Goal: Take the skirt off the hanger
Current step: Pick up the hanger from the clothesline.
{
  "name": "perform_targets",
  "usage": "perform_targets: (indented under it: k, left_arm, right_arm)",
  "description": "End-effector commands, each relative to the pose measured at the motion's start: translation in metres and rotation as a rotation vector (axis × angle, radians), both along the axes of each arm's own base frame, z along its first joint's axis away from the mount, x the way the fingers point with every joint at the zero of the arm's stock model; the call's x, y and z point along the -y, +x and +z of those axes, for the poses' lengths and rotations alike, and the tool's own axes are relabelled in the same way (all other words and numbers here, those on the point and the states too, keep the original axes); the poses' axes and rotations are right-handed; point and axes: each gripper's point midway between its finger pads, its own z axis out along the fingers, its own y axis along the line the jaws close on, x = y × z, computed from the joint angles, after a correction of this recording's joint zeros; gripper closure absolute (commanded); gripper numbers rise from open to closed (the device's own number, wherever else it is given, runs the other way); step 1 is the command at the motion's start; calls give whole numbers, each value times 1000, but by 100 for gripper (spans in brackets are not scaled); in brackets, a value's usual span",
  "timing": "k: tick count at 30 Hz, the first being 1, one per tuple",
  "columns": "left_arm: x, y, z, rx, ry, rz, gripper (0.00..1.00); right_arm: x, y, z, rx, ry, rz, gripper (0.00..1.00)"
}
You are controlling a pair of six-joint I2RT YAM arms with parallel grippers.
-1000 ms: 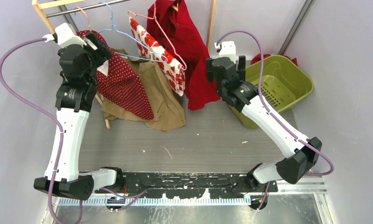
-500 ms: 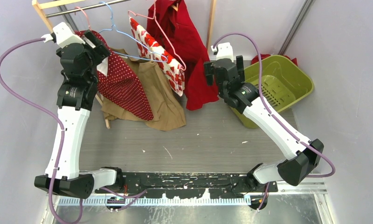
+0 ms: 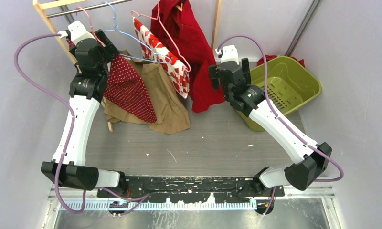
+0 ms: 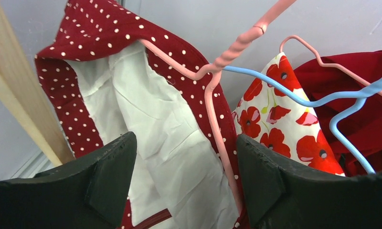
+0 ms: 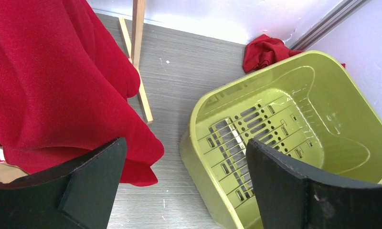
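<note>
The skirt is dark red with white dots and a white lining. It hangs from a pink wire hanger at the left end of the rail. My left gripper is open right at its waistband, with the lining and the pink wire's lower run between the fingers, the wire close to the right finger. From above, that gripper sits high by the rack. My right gripper is open and holds nothing, hovering between a red garment and the basket.
A blue hanger and a poppy-print garment hang just right of the skirt. A red garment hangs further right. A tan cloth lies below. A wooden rack post stands left. A green basket sits at the right.
The left arm has moved a little to the right, with its open gripper at the skirt's waistband. The right arm has hardly moved.
</note>
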Motion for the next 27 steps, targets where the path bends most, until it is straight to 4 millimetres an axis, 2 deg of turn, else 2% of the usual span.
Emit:
perform_targets:
  k: [1,4,7,11,12,14,15,19,23,27]
  left_arm:
    - [-4,0,25,87,5,28,26]
    - [-7,-3,31,93,22,37,32]
    - [-8,-5,38,104,34,35,44]
    - [-10,-4,35,83,70,40,66]
    - [-11,-4,31,67,82,43,73]
    - [-12,-4,24,35,106,43,95]
    - [-11,-4,20,20,116,39,99]
    - [-8,-5,11,-17,197,-7,100]
    - [-14,-7,5,-62,293,-7,100]
    - [-19,-1,-4,-99,366,-12,100]
  right_arm:
    - [8,-5,21,63,20,-18,0]
    - [7,-4,18,58,16,-16,0]
    - [6,-3,14,51,11,-18,0]
    - [6,-3,11,42,6,-15,0]
    - [6,-3,10,40,4,-14,0]
    - [7,-4,12,43,4,-14,0]
    - [7,-4,12,43,1,-13,0]
    - [8,-4,10,38,-11,-14,0]
    - [6,-3,6,31,-12,-5,0]
    - [5,-2,2,26,-15,-4,0]
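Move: The near arm of the pink hanger, which carries the polka-dot skirt, runs down between my left fingers, level with them and about 3 cm to their right. The skirt's middle hangs some 15 cm below my left hand and 2 cm ahead. The blue hanger is about 13 cm to the right, level ahead; the floral skirt is roughly 20 cm right and 3 cm back. From my right hand the pink hanger arm is some 42 cm left, 5 cm ahead and about 10 cm higher. I hold my left hand nearly in place and close its fingers from wide open to almost shut, pinching the near arm of the pink hanger just below its twisted neck. Towards the end I roll the wrist about 15 degrees, left side up, while easing some 1 cm to my left with the hanger gripped. ##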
